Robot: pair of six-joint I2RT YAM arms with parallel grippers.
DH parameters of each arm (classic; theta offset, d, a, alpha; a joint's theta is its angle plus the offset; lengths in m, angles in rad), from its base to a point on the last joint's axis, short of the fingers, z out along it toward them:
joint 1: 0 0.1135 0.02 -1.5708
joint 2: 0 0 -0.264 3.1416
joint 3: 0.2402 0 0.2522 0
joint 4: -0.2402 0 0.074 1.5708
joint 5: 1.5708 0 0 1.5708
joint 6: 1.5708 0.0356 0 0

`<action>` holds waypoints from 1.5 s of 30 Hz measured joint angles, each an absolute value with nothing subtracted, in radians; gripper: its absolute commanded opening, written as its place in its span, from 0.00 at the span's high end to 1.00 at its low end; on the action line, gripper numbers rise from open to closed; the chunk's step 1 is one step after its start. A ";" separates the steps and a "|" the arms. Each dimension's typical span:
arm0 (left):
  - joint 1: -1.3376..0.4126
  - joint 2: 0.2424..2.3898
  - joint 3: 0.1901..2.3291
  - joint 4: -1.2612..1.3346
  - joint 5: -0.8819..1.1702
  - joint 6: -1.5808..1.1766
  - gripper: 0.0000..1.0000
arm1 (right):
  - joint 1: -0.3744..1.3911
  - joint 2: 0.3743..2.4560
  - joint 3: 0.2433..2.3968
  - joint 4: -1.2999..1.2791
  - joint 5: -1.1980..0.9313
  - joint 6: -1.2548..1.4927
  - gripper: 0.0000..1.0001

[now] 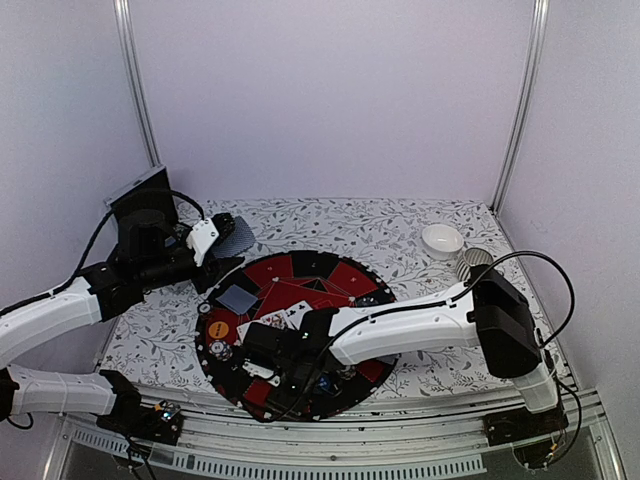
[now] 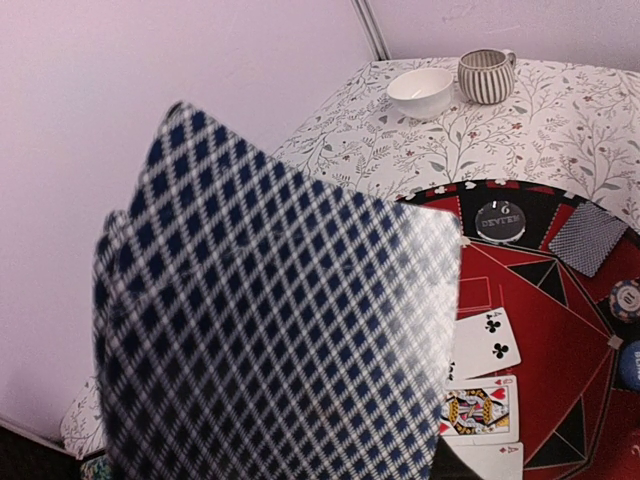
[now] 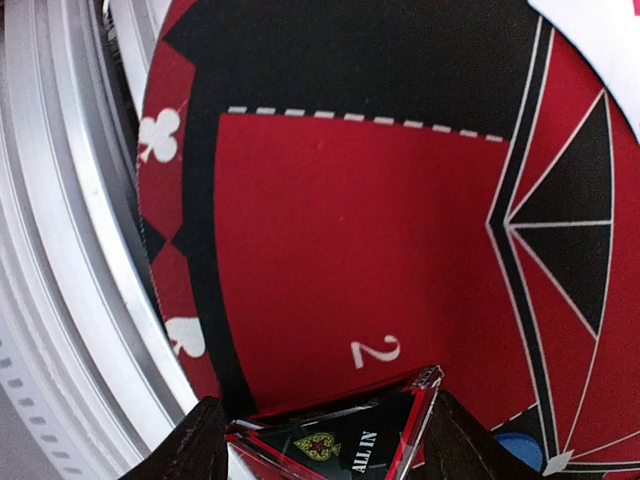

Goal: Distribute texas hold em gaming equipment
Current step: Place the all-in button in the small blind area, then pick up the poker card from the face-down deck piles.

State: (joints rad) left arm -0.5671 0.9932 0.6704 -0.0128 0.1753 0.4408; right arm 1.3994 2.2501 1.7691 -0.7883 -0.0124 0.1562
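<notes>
My left gripper [image 1: 218,240] hovers at the round mat's far left rim, shut on a fan of blue-checked playing cards [image 2: 270,320] that hides its fingers in the left wrist view. On the red and black poker mat [image 1: 345,275] lie two face-down cards [image 2: 587,238], three face-up cards [image 2: 485,345], a clear dealer button [image 2: 500,218], an orange button [image 1: 217,328] and chips [image 2: 625,298]. My right gripper [image 3: 325,435] is low over the mat's near sector marked 2. It is shut on the black-red "ALL IN" triangle marker [image 3: 345,440]. A blue disc [image 3: 520,448] lies beside it.
A white bowl [image 2: 420,92] and a ribbed grey cup [image 2: 485,75] stand on the flowered tablecloth at the far right. The metal rail of the table's near edge [image 3: 70,300] runs just beyond the mat beside my right gripper. White walls close in the back and sides.
</notes>
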 measured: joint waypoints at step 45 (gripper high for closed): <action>-0.567 0.993 0.670 -0.014 0.191 0.443 0.57 | 1.372 2.065 1.681 -0.828 -0.113 0.054 0.11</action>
State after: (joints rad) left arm -0.5671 0.9932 0.6704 -0.0139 0.1913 0.4431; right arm 1.3716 2.0655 1.6814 -0.8276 -0.1127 0.0536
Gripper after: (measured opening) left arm 0.430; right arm 0.882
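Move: The right hand, low over the front rim of the round mat, already holds the all-in button. The free spot for it in the small blind area lies about 4 cm to the right, 1 cm back and 1 cm down. The blue blind button is some 5 cm ahead and 5 right, the striped chip about 8 ahead and 11 right, the printed "2" roughly 3 ahead and 3 left. From the left hand that spot lies about 21 cm back, 14 right and 22 below. Rightwards and a little back, low along the mat's rim, the right hand carries the pinched all-in button about 4 cm from beside the "2" towards the blue blind button, rising barely 1 cm and turning slightly counter-clockwise. It eases 1 cm forward, opens the fingers to let the button go, then lifts clear by some 5 cm, drifting left. ##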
